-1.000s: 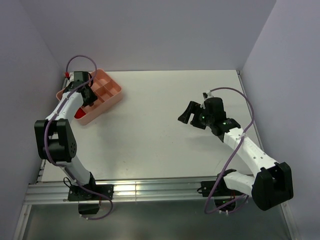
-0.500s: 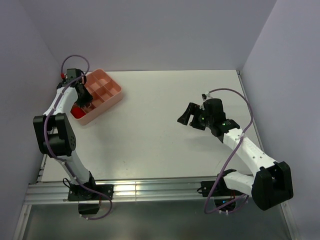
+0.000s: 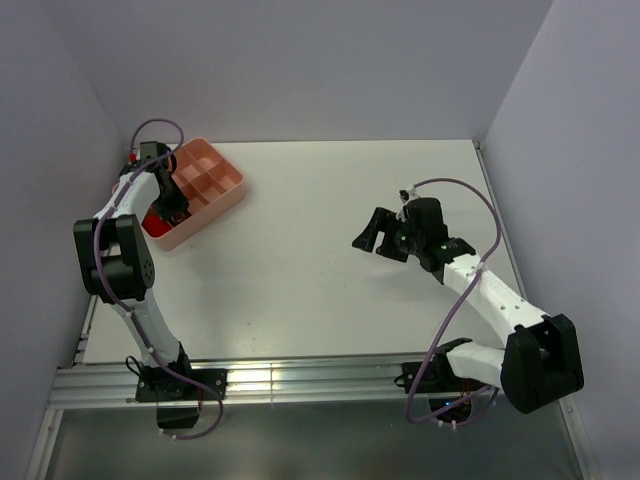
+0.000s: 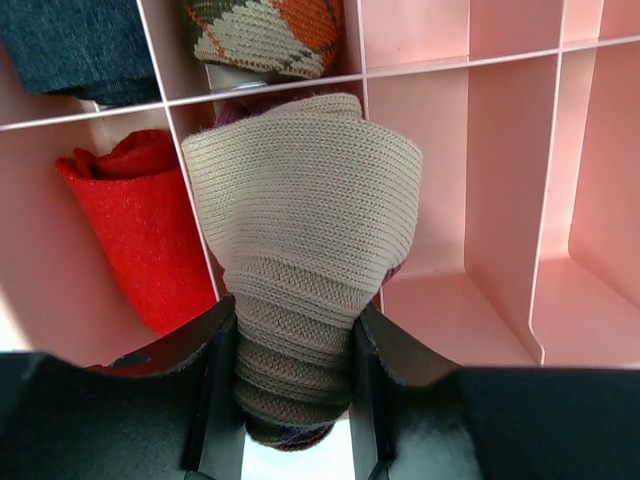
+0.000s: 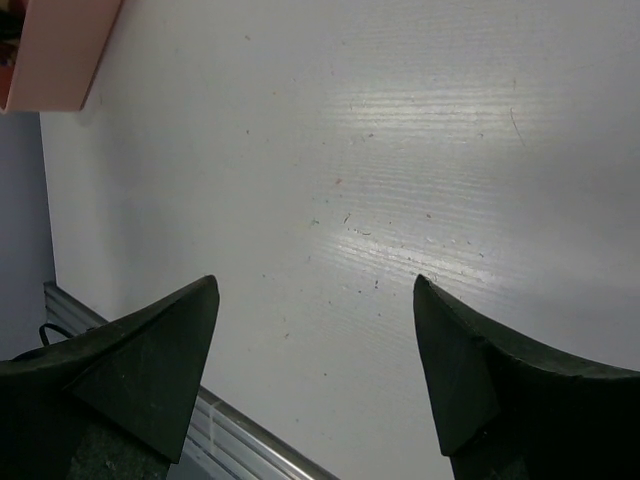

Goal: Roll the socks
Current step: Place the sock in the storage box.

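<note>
A rolled tan sock [image 4: 300, 200] is pinched between the fingers of my left gripper [image 4: 295, 310], which is shut on it. It hangs over a compartment of the pink divided tray [image 4: 500, 200], just right of the cell with the red bundle. The argyle sock [image 4: 265, 35], rolled, lies in the cell beyond it. In the top view the left gripper [image 3: 165, 195] is over the tray's [image 3: 215, 180] left part. My right gripper [image 3: 372, 232] hovers open over bare table with nothing between its fingers [image 5: 190, 330].
A red bundle [image 4: 130, 230] and a dark bundle [image 4: 75, 45] fill two left cells of the tray; the cells right of the argyle sock hold nothing. The tray sits at the table's far left corner by the wall. The table's metal front rail [image 5: 230, 430] shows below the right gripper.
The left arm's wrist has come down slightly over the tray, still holding the tan sock. The right gripper has barely moved.
</note>
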Motion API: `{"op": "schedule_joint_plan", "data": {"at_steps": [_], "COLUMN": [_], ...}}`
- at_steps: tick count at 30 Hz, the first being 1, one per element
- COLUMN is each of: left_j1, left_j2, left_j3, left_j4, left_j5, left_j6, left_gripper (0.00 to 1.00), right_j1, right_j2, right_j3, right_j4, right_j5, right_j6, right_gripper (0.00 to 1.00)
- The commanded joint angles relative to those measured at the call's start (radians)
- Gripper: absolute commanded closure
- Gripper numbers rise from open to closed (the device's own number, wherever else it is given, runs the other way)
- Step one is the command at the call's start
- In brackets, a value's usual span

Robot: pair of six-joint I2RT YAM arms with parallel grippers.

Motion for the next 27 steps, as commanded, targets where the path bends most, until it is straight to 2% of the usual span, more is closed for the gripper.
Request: {"op": "schedule_joint_plan", "data": {"at_steps": [1,4,9,10,12,20,23,27], "left_j1": [0.005,0.004,0.004,0.004,0.004,0.004,0.005,0.002], "left_j2": [0.012,0.02,0.002,-0.003,-0.009,-0.04,-0.055,-0.08], "left_j3": [0.024,0.009,-0.008,-0.01,-0.01,-0.028,-0.031,-0.028], "left_j4": [0.035,0.06,0.072,0.072,0.068,0.071,0.069,0.064], "left_j5": [-0.04,-0.042,-0.046,-0.052,-0.052,-0.063,-0.062,-0.068], "left_j6": [0.018,0.023,0.011,0.011,0.011,0.001,-0.003,-0.006], "left_gripper": [0.94,0.89,0.71,0.62,0.57,0.52,0.41,0.39], "right_j1": [-0.001,-0.001,-0.001,-0.003,-0.001,-0.001,-0.003,-0.001], "right_j2": [0.005,0.008,0.01,0.011,0.014,0.024,0.027,0.028], "right_j3": [-0.01,-0.012,-0.018,-0.018,-0.019,-0.018,-0.015,-0.018], "right_j4": [0.042,0.045,0.045,0.047,0.05,0.053,0.048,0.056], "right_j5": [-0.024,-0.033,-0.036,-0.04,-0.043,-0.059,-0.061,-0.07], "right_j6": [-0.013,-0.018,-0.022,-0.022,-0.022,-0.022,-0.024,-0.021], "right_gripper": [0.15,0.15,0.15,0.15,0.15,0.15,0.15,0.16]}}
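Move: The left fingers already hold the rolled sock at its compartment. The compartment's middle is about 1 cm ahead and 1 cm left of the left hand, some 3 cm below. The red sock sits about 2 cm back and 6 cm left; the argyle sock roughly 6 cm ahead and 6 cm left; the dark blue sock some 3 cm ahead and 11 cm left; all 4 cm below. From the right hand the compartment is about 50 cm left, 15 cm ahead and 9 cm lower. Keep the left gripper over the compartment, easing it only about half a centimetre forward, left and down with the rolled sock between its fingers. Then, nearly in place and without turning the wrist, open the fingers from two fifths to three fifths to loosen the grip, and end with a slight lift. ##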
